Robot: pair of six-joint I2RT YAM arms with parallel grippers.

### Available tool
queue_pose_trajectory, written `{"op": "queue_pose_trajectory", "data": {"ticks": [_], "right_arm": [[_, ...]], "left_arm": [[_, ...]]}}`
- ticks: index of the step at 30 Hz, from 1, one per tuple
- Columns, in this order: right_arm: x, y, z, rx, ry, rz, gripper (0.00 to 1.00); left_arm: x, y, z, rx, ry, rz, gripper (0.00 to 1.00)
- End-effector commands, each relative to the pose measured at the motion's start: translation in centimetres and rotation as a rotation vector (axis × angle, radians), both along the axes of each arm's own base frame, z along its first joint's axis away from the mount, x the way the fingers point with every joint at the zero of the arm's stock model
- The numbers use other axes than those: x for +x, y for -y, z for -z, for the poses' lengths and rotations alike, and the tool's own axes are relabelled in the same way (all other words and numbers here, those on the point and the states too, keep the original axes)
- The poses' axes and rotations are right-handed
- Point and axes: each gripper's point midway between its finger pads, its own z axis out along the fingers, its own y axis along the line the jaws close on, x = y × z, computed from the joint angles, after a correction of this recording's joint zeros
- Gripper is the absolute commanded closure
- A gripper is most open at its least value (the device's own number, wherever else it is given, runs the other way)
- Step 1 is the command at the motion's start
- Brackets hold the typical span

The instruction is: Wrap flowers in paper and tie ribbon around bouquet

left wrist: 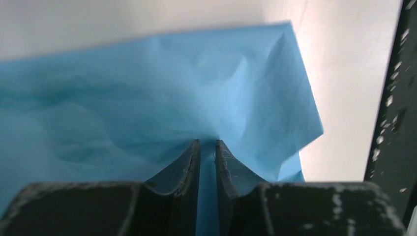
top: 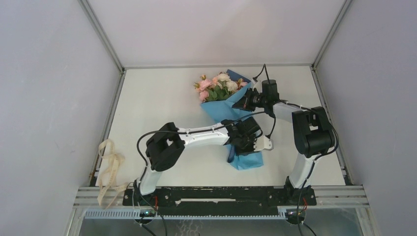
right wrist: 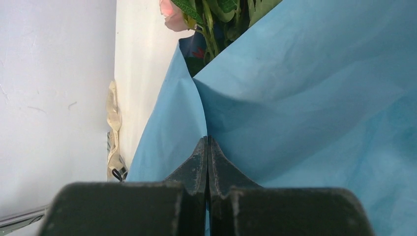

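Observation:
The bouquet lies on the table, its flowers (top: 219,86) pink, peach and cream at the far end. The blue paper (top: 225,109) runs in a cone toward its near end (top: 248,160). My left gripper (top: 247,139) is over the cone's lower part; in the left wrist view, the left gripper (left wrist: 207,142) is slightly open over the paper (left wrist: 147,98). My right gripper (top: 244,103) is at the cone's upper right edge. Seen by the right wrist camera, the right gripper (right wrist: 207,138) pinches a fold of the paper (right wrist: 305,98) below the flowers (right wrist: 206,14). The cream ribbon (top: 109,166) lies at the table's left edge, apart from both grippers.
Grey walls close in the white table (top: 162,103) on the left, right and far sides. A black rail (top: 221,194) with the arm bases runs along the near edge. The ribbon (right wrist: 114,118) also shows far off in the right wrist view.

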Motion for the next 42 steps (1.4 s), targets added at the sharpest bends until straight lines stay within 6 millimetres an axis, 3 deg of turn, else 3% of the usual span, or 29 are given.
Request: {"op": "queue_pose_trajectory", "data": {"ticks": [1,8,16,24,33,36,42], "right_arm": [[0.9,0.5,-2.7,0.024,0.089,0.013,1.00],[0.6,2.3,-4.7,-0.026,0.134,0.041,1.00],[0.8,6.3,-6.3,-0.137,0.183,0.148,1.00],[0.3,11.0,-3.3,-0.247,0.104,0.278,1.00],[-0.5,13.7,-0.1,-0.371,0.039,0.367,1.00],[-0.4,13.9,2.2,-0.375,-0.005,0.373,1.00],[0.1,13.8,4.2,-0.361,-0.050,0.389,1.00]], "left_arm": [[-0.6,-3.0,4.0,0.100,0.000,0.047,0.78],[-1.9,-6.7,6.9,0.189,-0.071,0.055,0.81],[-3.0,-10.0,7.8,0.233,-0.098,0.070,0.83],[-3.7,-11.7,7.2,0.239,-0.087,0.077,0.83],[-3.0,-12.6,6.3,0.237,-0.067,0.054,0.83],[-2.8,-11.7,4.7,0.210,-0.075,0.040,0.83],[-3.1,-10.1,-0.3,0.155,-0.113,0.020,0.78]]}}
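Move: The right gripper's shut fingers are already at the blue paper's upper right edge; the flower heads lie about 8 cm ahead and 7 cm left of it, 5 cm lower, with the navy paper's corner some 13 cm ahead and 2 cm right. The left gripper is over the paper's lower end, whose middle is roughly 4 cm back, 3 cm right and 5 cm below; from there the flowers are about 30 cm ahead and 10 cm left. Swing the wrapped bouquet round with both grippers. Keep the right fingers shut on the paper edge, carry it about 12 cm right, first rising some 5 cm and then sinking past the starting height, turning clockwise and dipping the fingertips about 20 degrees. Meanwhile lower the left gripper 4 cm, keep its fingers on the lower end and drag that left to make nearly 10 cm in all. ##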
